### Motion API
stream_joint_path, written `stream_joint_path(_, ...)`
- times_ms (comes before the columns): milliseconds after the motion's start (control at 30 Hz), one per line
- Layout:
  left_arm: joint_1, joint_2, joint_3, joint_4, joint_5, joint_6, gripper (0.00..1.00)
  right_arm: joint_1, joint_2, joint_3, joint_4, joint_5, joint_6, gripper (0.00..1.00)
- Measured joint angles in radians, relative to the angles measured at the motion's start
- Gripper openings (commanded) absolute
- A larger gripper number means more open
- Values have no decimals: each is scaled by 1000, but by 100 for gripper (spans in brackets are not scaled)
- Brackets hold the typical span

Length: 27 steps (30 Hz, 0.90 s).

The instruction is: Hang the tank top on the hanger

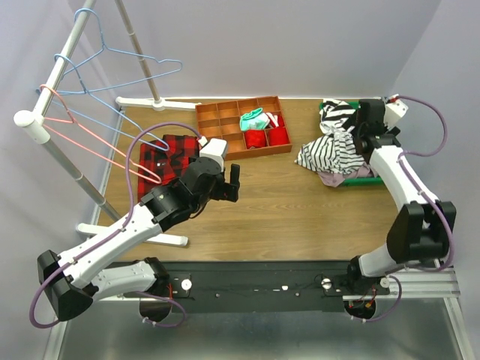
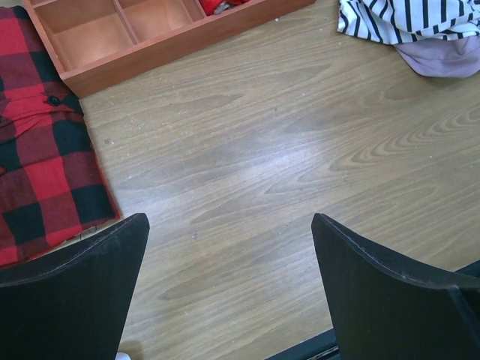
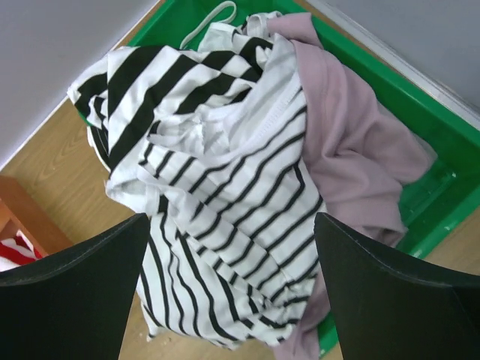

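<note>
The tank top (image 1: 328,154), white with thin black stripes, lies crumpled and spills over the front of a green bin at the right. My right gripper (image 1: 360,136) hovers just above it, open. In the right wrist view the tank top (image 3: 247,225) lies below the wide-apart fingers of that gripper (image 3: 232,221), which hold nothing. The hanger (image 1: 120,66), thin light-blue wire, hangs on the rack at the far left. My left gripper (image 1: 233,182) is open over bare wood mid-table. The left wrist view shows this gripper (image 2: 229,225) with nothing between its fingers, and the tank top (image 2: 405,16) at the upper right.
The green bin (image 3: 442,187) also holds a broad-striped garment (image 3: 150,82) and a lilac one (image 3: 360,142). A red-black plaid shirt (image 1: 169,154) lies left of centre, beside a wooden compartment tray (image 1: 217,120). A pink-red hanger hangs on the white rack (image 1: 64,64).
</note>
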Motion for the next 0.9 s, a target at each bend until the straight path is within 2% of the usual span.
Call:
stream_joint_path(200,0,8,-2,0,-5,6,99,-8,157,103,1,-61,-50,83)
stream_joint_path(233,0,8,-2,0,-7,6,99,-7,175,105,2,-74,-56,75)
stream_joint_path(333,1,8,-2,0,-12,6,99,-5,229,107,2,-94,-61,64)
stream_joint_path(400,3,8,-2,-1,-14,6,99,-5,253,108,2,-103,-61,63)
stream_joint_path(500,3,9,-2,-1,-18,6,99,-5,290,108,9,-126,-64,44)
stream_joint_path(533,3,10,-2,-1,-18,6,99,-5,296,108,13,-131,-61,32)
stream_joint_path(600,3,14,-2,-1,-18,6,99,-5,308,110,13,-140,-62,17)
stream_joint_path(633,3,19,-2,-1,-19,6,99,-5,312,112,12,-144,-66,2)
stream_joint_path(900,3,40,-2,-8,-18,5,99,-5,295,172,-26,-167,-66,1)
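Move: The striped tank top lies on the pile in the green bin, its middle about 11 cm below the right hand, some 2 cm to its left and level ahead. The wide-striped shirt is about 12 cm ahead and 1 cm left of this hand, the lilac cloth some 3 cm back and 8 cm right, the wooden tray about 8 cm ahead and 31 cm left. From the left hand the tank top is roughly 17 cm ahead and 33 cm right. The right hand dips about 9 cm and reaches 5 cm forward, shuts on the tank top's strap, then starts lifting. ##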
